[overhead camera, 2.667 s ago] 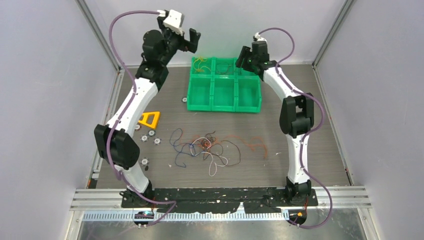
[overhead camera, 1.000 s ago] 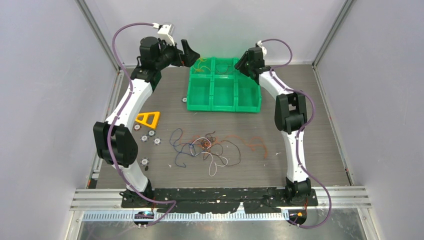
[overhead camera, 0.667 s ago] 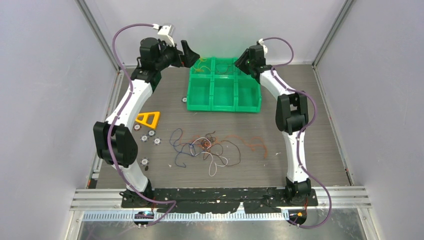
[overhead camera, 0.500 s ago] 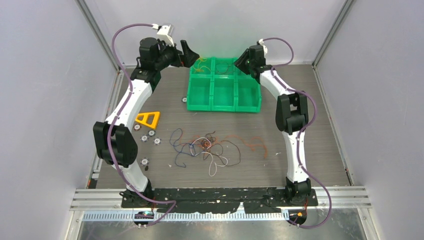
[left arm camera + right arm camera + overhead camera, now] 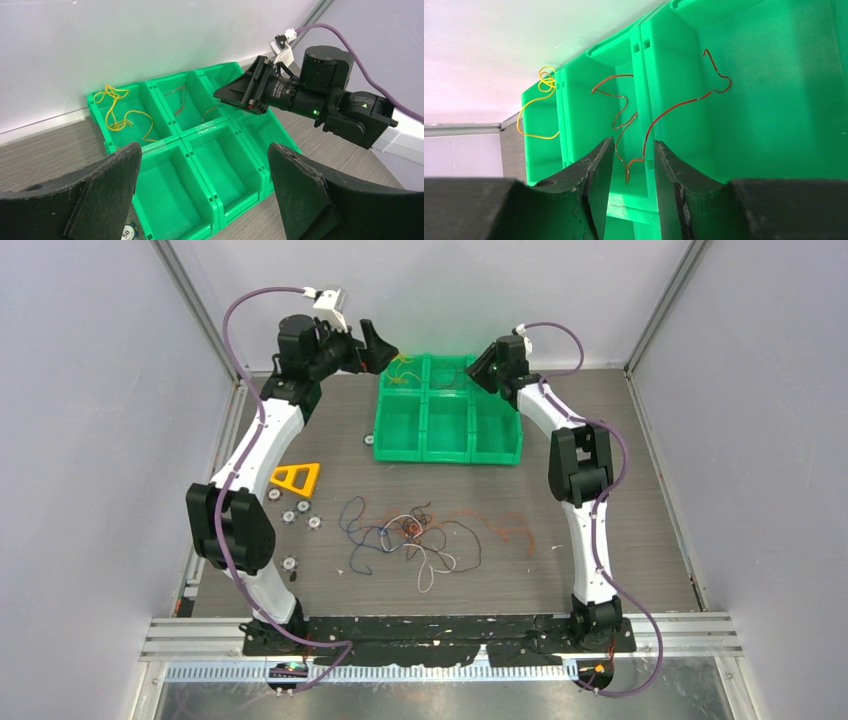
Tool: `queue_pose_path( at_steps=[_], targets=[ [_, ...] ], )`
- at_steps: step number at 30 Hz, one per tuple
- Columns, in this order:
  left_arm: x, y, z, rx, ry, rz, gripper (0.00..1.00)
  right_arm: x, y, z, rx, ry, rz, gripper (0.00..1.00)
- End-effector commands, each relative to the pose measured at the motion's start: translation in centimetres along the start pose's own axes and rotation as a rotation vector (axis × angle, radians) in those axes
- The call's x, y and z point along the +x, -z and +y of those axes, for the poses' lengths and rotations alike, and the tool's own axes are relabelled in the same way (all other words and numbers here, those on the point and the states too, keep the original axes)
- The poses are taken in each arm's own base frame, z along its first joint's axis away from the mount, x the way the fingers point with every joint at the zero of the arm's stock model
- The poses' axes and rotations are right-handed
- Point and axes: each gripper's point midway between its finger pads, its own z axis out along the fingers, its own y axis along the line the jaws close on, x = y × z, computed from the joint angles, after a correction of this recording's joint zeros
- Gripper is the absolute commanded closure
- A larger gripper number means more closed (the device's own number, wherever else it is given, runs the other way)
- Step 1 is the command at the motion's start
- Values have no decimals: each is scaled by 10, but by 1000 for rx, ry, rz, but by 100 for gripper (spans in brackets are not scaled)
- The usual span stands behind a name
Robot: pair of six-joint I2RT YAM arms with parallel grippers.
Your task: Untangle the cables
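Observation:
A loose tangle of thin cables (image 5: 415,535) lies mid-table: blue, black, white and red strands, with an orange one (image 5: 505,525) trailing right. A green six-bin tray (image 5: 497,452) stands at the back. Its back-left bin holds a yellow cable (image 5: 117,107). A red cable (image 5: 616,107) hangs in the back-middle bin and another red cable (image 5: 679,105) drapes over the divider into the back-right bin. My right gripper (image 5: 633,141) hovers at those back bins, jaws narrowly apart, a red cable lying across the divider below and between them. My left gripper (image 5: 204,147) is wide open above the tray, empty.
A yellow triangular piece (image 5: 297,478) and several small round discs (image 5: 295,512) lie left of the tangle. One disc (image 5: 129,231) sits against the tray's front left corner. Grey walls close the table on three sides.
The left arm came down towards the tray's back left and has since held still. The right gripper shifted slightly over the back bins, its jaws narrowing a little. The tangle has not moved.

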Motion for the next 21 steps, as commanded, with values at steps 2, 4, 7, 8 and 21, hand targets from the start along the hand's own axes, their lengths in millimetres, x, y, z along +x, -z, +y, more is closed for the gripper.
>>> queue_pose_path(
  at_steps=[2, 4, 7, 8, 21],
  targets=[
    [-32, 7, -10, 27, -25, -81, 1, -3, -6, 8, -23, -12, -26, 59],
    [-33, 8, -9, 24, -23, -83, 1, -1, -8, 5, -15, -13, -28, 59],
    [-32, 9, -7, 19, -19, -80, 0, 7, -15, -1, -5, -20, -23, 61],
    [-32, 10, -6, 15, -17, -81, 0, 8, -17, -2, -5, -30, -22, 63],
    [-28, 15, 3, -8, 36, -45, 0, 20, -31, -10, -23, -40, -3, 92]
  ],
)
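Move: The thin red cable crossing the wall between the bin's middle and right rear compartments lies about 2 cm ahead of the right hand and 1 cm below, between the lines of its half-open fingers. Its loose end is roughly 3 cm ahead and 4 cm right, its loops in the middle compartment some 2 cm ahead and 6 cm left; the yellow cable is about 2 cm ahead and 17 cm left. From the left hand, that crossing is some 17 cm ahead, 20 cm right and 22 cm lower. The right hand, almost still at first, reaches forward about 2.5 cm along the top of the compartment wall while sinking some 1 cm, bringing the fingertips onto the red cable where it arches over the wall. Its fingers narrow from less than half open to nearly shut around that strand, mostly late in the reach, with the wrist turning only about 5 degrees. ##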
